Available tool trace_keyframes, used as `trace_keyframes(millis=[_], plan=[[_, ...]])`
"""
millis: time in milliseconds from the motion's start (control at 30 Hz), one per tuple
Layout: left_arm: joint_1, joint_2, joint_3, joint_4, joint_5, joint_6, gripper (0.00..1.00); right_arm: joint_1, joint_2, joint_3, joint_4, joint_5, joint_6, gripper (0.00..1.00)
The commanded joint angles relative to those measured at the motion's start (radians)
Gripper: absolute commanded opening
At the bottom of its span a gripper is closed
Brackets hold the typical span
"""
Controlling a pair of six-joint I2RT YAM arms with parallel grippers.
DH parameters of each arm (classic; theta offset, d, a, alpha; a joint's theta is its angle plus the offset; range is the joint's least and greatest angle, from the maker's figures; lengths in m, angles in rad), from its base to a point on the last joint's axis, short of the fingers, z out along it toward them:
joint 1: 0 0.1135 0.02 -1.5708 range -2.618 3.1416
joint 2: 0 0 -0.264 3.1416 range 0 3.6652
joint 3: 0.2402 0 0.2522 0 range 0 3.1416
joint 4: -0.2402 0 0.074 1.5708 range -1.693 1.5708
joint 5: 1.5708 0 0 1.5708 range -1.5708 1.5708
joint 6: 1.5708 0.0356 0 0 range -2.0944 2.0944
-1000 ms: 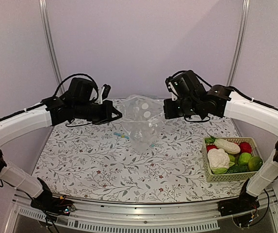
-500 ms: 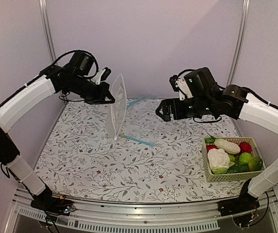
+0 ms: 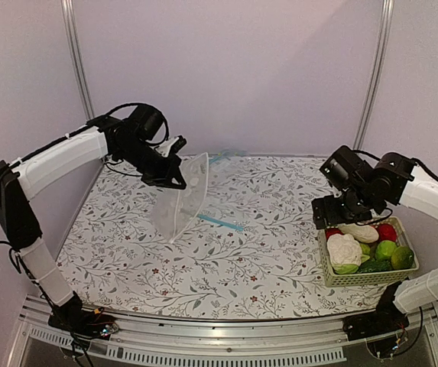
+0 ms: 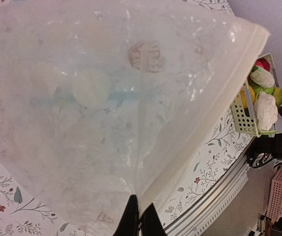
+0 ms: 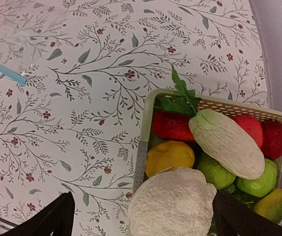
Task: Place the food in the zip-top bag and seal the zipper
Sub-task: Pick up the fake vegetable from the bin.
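My left gripper (image 3: pixel 176 174) is shut on one corner of the zip-top bag (image 3: pixel 183 200), a clear bag with white dots that hangs tilted over the left-centre of the table. In the left wrist view the bag (image 4: pixel 106 98) fills the frame. Its zipper (image 4: pixel 219 103) runs as a pale strip up from my gripper (image 4: pixel 140 216). The food lies in a basket (image 3: pixel 325 260) at the right: cauliflower (image 5: pixel 172 204), radish (image 5: pixel 227 142), lemon (image 5: pixel 169 156) and green fruit (image 5: pixel 214 171). My right gripper (image 5: pixel 143 206) is open just above the cauliflower (image 3: pixel 344 249) and touches nothing.
Red fruits (image 5: pixel 172 126) and a dark green cucumber (image 3: pixel 371 266) share the basket. A second faint clear bag lies flat mid-table, its blue strip (image 3: pixel 220 222) next to the hanging bag. The right arm reaches over the basket's left rim (image 5: pixel 143 147). Frame posts stand at the back corners.
A second ago both grippers held the bag up between them. The right gripper let go, opened and swung right and down over the basket. The left carried the bag left and lower.
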Motion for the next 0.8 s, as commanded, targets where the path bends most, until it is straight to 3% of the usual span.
trace_keyframes(millis=[0, 167, 333, 467, 767], plan=[[-0.002, 0.018, -0.037, 0.114, 0.080, -0.036, 0.00, -0.031, -0.087, -0.041, -0.204, 0.078, 0.139, 0.99], [-0.007, 0.025, -0.063, 0.164, 0.104, -0.048, 0.00, -0.062, -0.127, -0.102, -0.257, 0.061, 0.215, 0.99], [-0.009, 0.016, -0.082, 0.189, 0.111, -0.054, 0.00, -0.112, -0.172, -0.207, -0.171, -0.043, 0.238, 0.98], [-0.009, 0.005, -0.089, 0.195, 0.113, -0.055, 0.00, -0.151, -0.193, -0.285, -0.051, -0.156, 0.228, 0.92], [-0.008, -0.015, -0.098, 0.200, 0.112, -0.060, 0.00, -0.182, -0.202, -0.375, 0.024, -0.217, 0.242, 0.72]])
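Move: The cauliflower lies roughly 5 cm back, 6 cm right and 10 cm below the wide-open right hand. The white vegetable is about 2 cm ahead and 11 cm right of the hand, the yellow fruit 1 cm ahead and 8 cm right but lower, the cucumber 7 cm back and 13 cm right. From the left hand, the cauliflower is some 42 cm right, 14 cm back and 12 cm lower. Right hand swings back-right about 8 cm, sinks 7 cm around the cauliflower, fingers starting to close; left keeps the bag. ##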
